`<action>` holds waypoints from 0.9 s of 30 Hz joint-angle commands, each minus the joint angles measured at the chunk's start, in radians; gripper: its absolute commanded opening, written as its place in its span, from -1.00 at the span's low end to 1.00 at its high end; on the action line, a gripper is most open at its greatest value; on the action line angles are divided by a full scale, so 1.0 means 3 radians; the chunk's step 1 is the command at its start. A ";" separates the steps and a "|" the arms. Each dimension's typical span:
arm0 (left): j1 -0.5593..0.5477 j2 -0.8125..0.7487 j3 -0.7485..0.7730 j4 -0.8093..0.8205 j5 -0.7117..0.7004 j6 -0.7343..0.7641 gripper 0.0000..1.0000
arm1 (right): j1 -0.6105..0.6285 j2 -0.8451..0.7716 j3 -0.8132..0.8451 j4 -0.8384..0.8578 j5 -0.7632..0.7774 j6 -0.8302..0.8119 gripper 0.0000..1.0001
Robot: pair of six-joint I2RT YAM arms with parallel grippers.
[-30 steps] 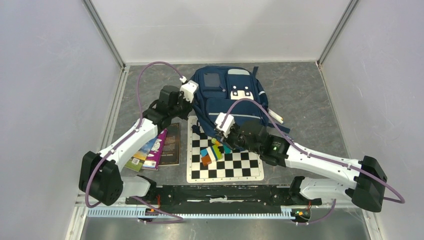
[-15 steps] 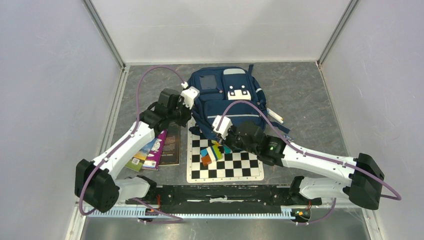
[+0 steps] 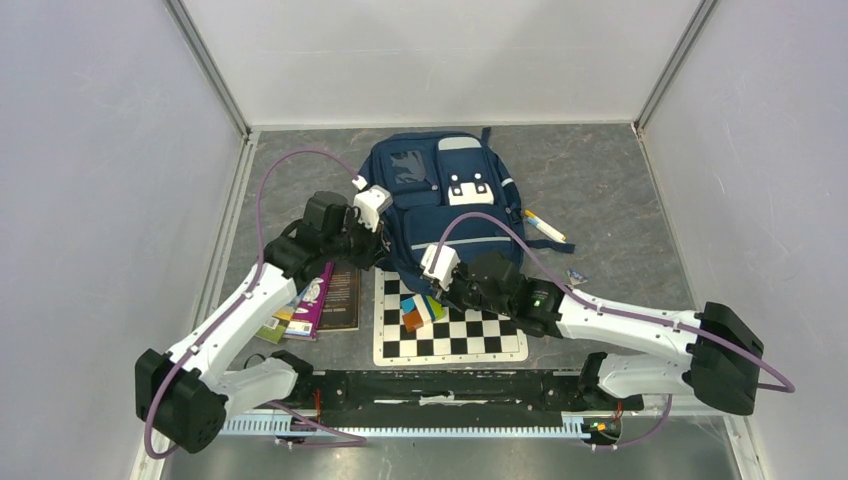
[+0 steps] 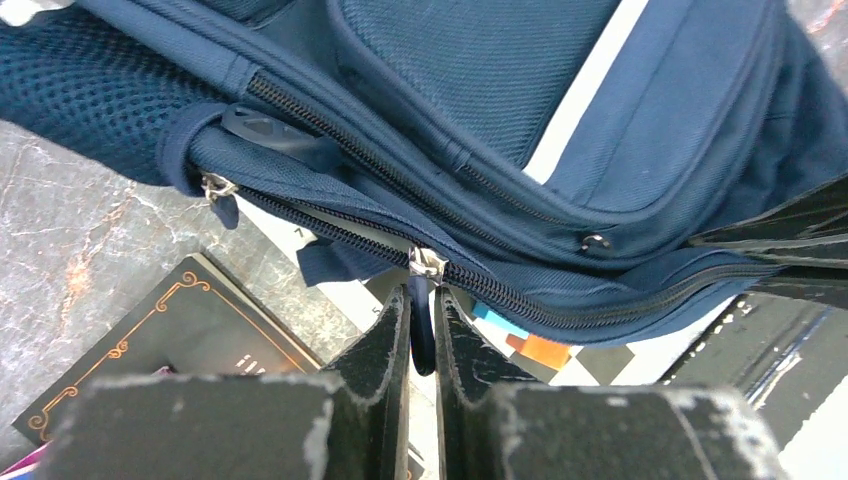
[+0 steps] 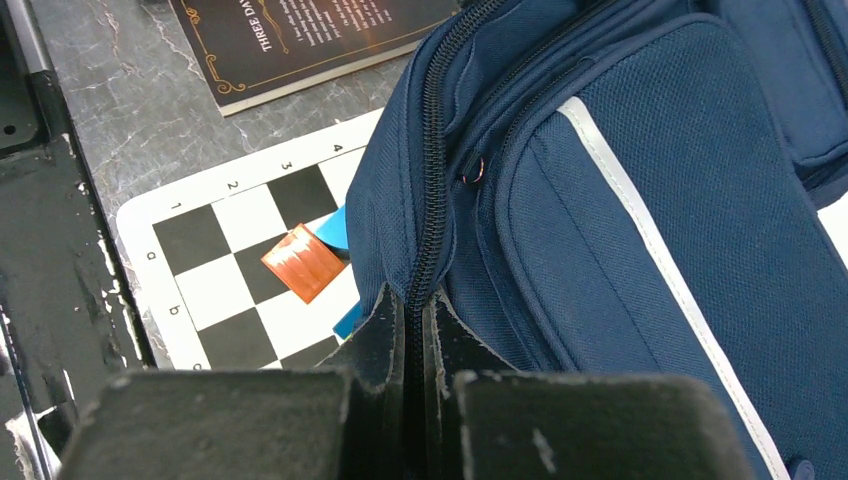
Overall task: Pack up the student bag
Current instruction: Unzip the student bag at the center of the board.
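Note:
The student bag (image 3: 445,195), a navy backpack with grey stripes, lies flat at the back middle of the table. My left gripper (image 3: 383,255) is at the bag's near-left corner. In the left wrist view it (image 4: 421,297) is shut on the dark zipper pull (image 4: 422,325), which hangs from the metal slider (image 4: 427,262). My right gripper (image 3: 447,288) is at the bag's near edge. In the right wrist view it (image 5: 417,300) is shut on the bag's fabric (image 5: 640,200) along the zipper line (image 5: 432,180).
A chessboard (image 3: 470,335) lies in front of the bag with coloured blocks (image 3: 420,308) on it. A dark book (image 3: 343,290) and colourful books (image 3: 300,305) lie to its left. A marker (image 3: 543,228) rests right of the bag. White walls enclose the table.
Both grippers have moved nearer while holding on. The bag has shifted left and turned slightly, uncovering more of the marker at its right side.

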 commanded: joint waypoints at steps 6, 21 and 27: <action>-0.0378 -0.0043 -0.0010 -0.0085 0.0930 -0.0424 -0.84 | 0.0029 0.0349 0.0023 0.1056 0.0547 0.0026 -1.00; -0.0418 0.0212 0.0052 -0.0601 -0.0934 -0.0678 -0.81 | 0.0049 -0.0008 -0.0177 0.0838 0.1011 0.0447 0.15; -0.0420 0.0333 0.0039 -0.0602 -0.1100 -0.0620 -0.81 | 0.0050 -0.0277 -0.0268 0.0576 0.1087 0.0418 0.87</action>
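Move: The left hand still grips the zipper pull right at its fingertips. The bag edge that the right hand still pinches lies about 10 cm to the left hand's right, 7 cm back and at nearly its height, while the dark book lies some 9 cm left, 10 cm back and 14 cm below it. From the right hand, the zipper pull is about 7 cm ahead and 10 cm left, roughly level, and the brown block on the board is 7 cm back, 4 cm left and 13 cm below. Keeping its hold on the zipper pull, the left hand first eases about 1.5 cm back and right, then swings left and sinks to finish some 5 cm lower, a little back and left of its start, the wrist turning some 20 degrees, partly counter-clockwise. The right hand, still pinching the bag edge, carries it about 3 cm down and 2 cm left, then opens wide, lets go and backs off up, right and forward by about 6 cm over the bag front, turning clockwise. ##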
